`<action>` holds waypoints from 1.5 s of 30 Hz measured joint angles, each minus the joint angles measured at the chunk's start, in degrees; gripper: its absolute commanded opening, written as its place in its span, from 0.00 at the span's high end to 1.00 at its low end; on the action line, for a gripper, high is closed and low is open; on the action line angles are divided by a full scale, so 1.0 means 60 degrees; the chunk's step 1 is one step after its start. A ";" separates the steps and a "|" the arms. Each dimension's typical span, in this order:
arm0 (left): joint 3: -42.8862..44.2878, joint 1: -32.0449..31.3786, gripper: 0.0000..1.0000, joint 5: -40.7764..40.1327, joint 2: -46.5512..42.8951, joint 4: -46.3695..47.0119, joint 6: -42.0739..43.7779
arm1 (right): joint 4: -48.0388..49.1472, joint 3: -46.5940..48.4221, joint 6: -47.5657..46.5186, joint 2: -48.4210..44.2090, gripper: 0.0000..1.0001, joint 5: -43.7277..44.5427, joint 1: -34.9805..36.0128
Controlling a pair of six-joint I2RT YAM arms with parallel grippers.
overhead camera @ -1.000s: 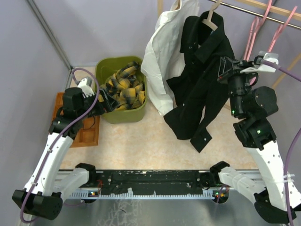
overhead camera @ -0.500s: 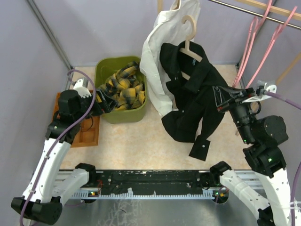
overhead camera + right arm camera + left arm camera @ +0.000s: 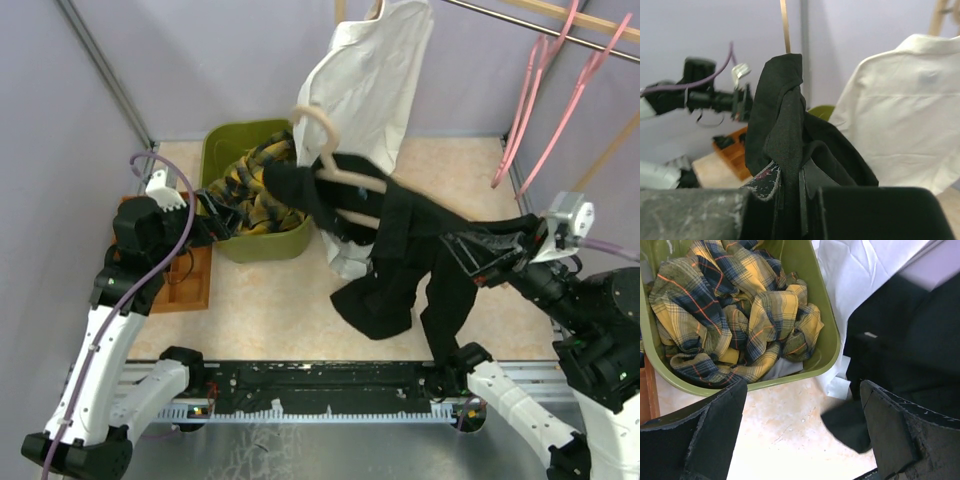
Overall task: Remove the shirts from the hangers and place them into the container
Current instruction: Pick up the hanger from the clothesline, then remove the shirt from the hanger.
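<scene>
My right gripper [image 3: 472, 256] is shut on a fold of the black shirt [image 3: 400, 250], which stretches leftward from it and hangs above the table. A beige hanger [image 3: 325, 150] is still inside that shirt, its hook free over the container's right edge. In the right wrist view the black shirt [image 3: 780, 110] stands pinched between the fingers of my right gripper [image 3: 790, 185]. The olive-green container [image 3: 222, 142] holds the plaid shirt [image 3: 255, 190]. The white shirt [image 3: 375, 80] hangs at the back. My left gripper [image 3: 802, 430] is open and holds nothing, beside the container [image 3: 832, 340].
Two pink hangers [image 3: 540, 90] hang from the rail at the back right. An orange tray [image 3: 190, 285] lies left of the container, under my left arm. Wooden poles lean in the back right corner. Purple walls close the left and back sides.
My right gripper has pulled the black shirt down and toward the near side. The beige hanger has come off the rail and swung left and down. The left arm has shifted slightly left.
</scene>
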 measured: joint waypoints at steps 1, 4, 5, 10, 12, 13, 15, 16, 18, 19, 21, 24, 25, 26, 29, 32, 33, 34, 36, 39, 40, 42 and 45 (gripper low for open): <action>0.0000 0.0000 0.01 -0.0051 -0.0062 0.0025 -0.0015 | -0.0164 -0.0036 -0.0015 -0.0018 1.00 -0.0375 0.0000; 0.0000 0.0000 0.01 -0.0204 -0.0248 0.0087 -0.0076 | -0.0495 -0.0495 0.0047 -0.0029 1.00 -0.1479 0.0000; 0.0000 0.0000 0.01 -0.0244 -0.0295 0.0095 -0.0106 | -0.0572 -0.0787 0.0120 -0.0022 1.00 -0.1821 0.0000; 0.0000 0.0000 0.01 -0.0393 -0.0528 0.0208 -0.0219 | -0.0827 -0.2320 0.0721 0.0426 1.00 -0.3020 0.0000; 0.0000 0.0000 0.01 -0.0390 -0.0557 0.0266 -0.0237 | -0.0922 -0.2677 0.0984 0.0670 1.00 -0.3315 0.0000; 0.0000 0.0000 0.01 -0.0386 -0.0557 0.0280 -0.0240 | -0.0936 -0.2758 0.1093 0.0783 1.00 -0.3439 0.0000; 0.0000 0.0000 0.01 -0.0357 -0.0550 0.0288 -0.0270 | -0.0907 -0.2809 0.1330 0.0849 1.00 -0.3665 0.0000; 0.0000 0.0000 0.01 -0.0342 -0.0546 0.0291 -0.0277 | -0.0707 -0.2809 0.1453 0.0801 1.00 -0.3825 0.0000; 0.0000 0.0000 0.01 -0.0321 -0.0550 0.0291 -0.0302 | -0.0135 -0.2801 0.1679 0.0641 1.00 -0.4175 0.0000; 0.0000 0.0000 0.01 -0.0313 -0.0557 0.0291 -0.0339 | 0.0339 -0.2787 0.1851 0.0525 1.00 -0.4441 0.0000; 0.0000 0.0000 0.01 -0.0313 -0.0590 0.0295 -0.0375 | 0.0667 -0.2787 0.1960 0.0397 1.00 -0.4619 0.0000; 0.0000 0.0000 0.01 -0.0310 -0.0758 0.0364 -0.0444 | 0.1213 -0.2834 0.2149 0.0259 1.00 -0.4892 0.0000; 0.0000 0.0000 0.01 -0.0299 -0.0809 0.0433 -0.0448 | 0.1399 -0.2958 0.2215 0.0244 1.00 -0.4925 0.0000; 0.0000 0.0000 0.01 -0.0270 -0.0860 0.0517 -0.0452 | 0.1523 -0.3158 0.2295 0.0244 1.00 -0.4958 0.0000; 0.0000 0.0000 0.01 -0.0127 -0.0918 0.0707 -0.0455 | 0.1719 -0.3952 0.2623 0.0350 1.00 -0.4972 0.0000; 0.0000 0.0000 0.01 0.0080 -0.0903 0.0812 -0.0455 | 0.1705 -0.4448 0.2874 0.0645 1.00 -0.4972 0.0000; 0.0000 0.0000 0.01 0.0186 -0.0878 0.0856 -0.0455 | 0.1668 -0.4477 0.2947 0.0772 1.00 -0.4972 0.0000; 0.0000 0.0000 0.01 0.0277 -0.0860 0.0903 -0.0455 | 0.1690 -0.4477 0.3005 0.0903 1.00 -0.4972 0.0000; 0.0000 0.0000 0.01 0.0594 -0.0739 0.1009 -0.0455 | 0.1796 -0.4470 0.3089 0.0947 1.00 -0.5013 0.0000; 0.0000 0.0000 0.01 0.1126 -0.0583 0.1220 -0.0477 | 0.2044 -0.4364 0.3169 0.0798 1.00 -0.5198 0.0000; 0.0000 0.0000 0.01 0.1311 -0.0517 0.1300 -0.0488 | 0.2116 -0.4317 0.3187 0.0725 1.00 -0.5260 0.0000; 0.0000 0.0004 0.01 0.1632 -0.0466 0.1392 -0.0492 | 0.2273 -0.4280 0.3198 0.0612 1.00 -0.5315 0.0000; -0.0022 0.0004 0.05 0.2076 -0.0565 0.1639 -0.0495 | 0.2350 -0.4288 0.3206 0.0441 1.00 -0.5249 0.0000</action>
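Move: The right hand already holds the black shirt by one shoulder, its wooden hanger's middle about 14 cm to the left, 10 ahead and some 4 above. From this hand the green container lies roughly 31 cm left, 27 ahead and 43 below; the hanging white shirt is some 30 ahead, 12 left and 15 below. From the left hand the hanger is about 23 cm right, 5 back and 25 above. Keeping its pinch, the right hand bobs down some 14 cm, turning counter-clockwise leftward towards the rising left hand. ##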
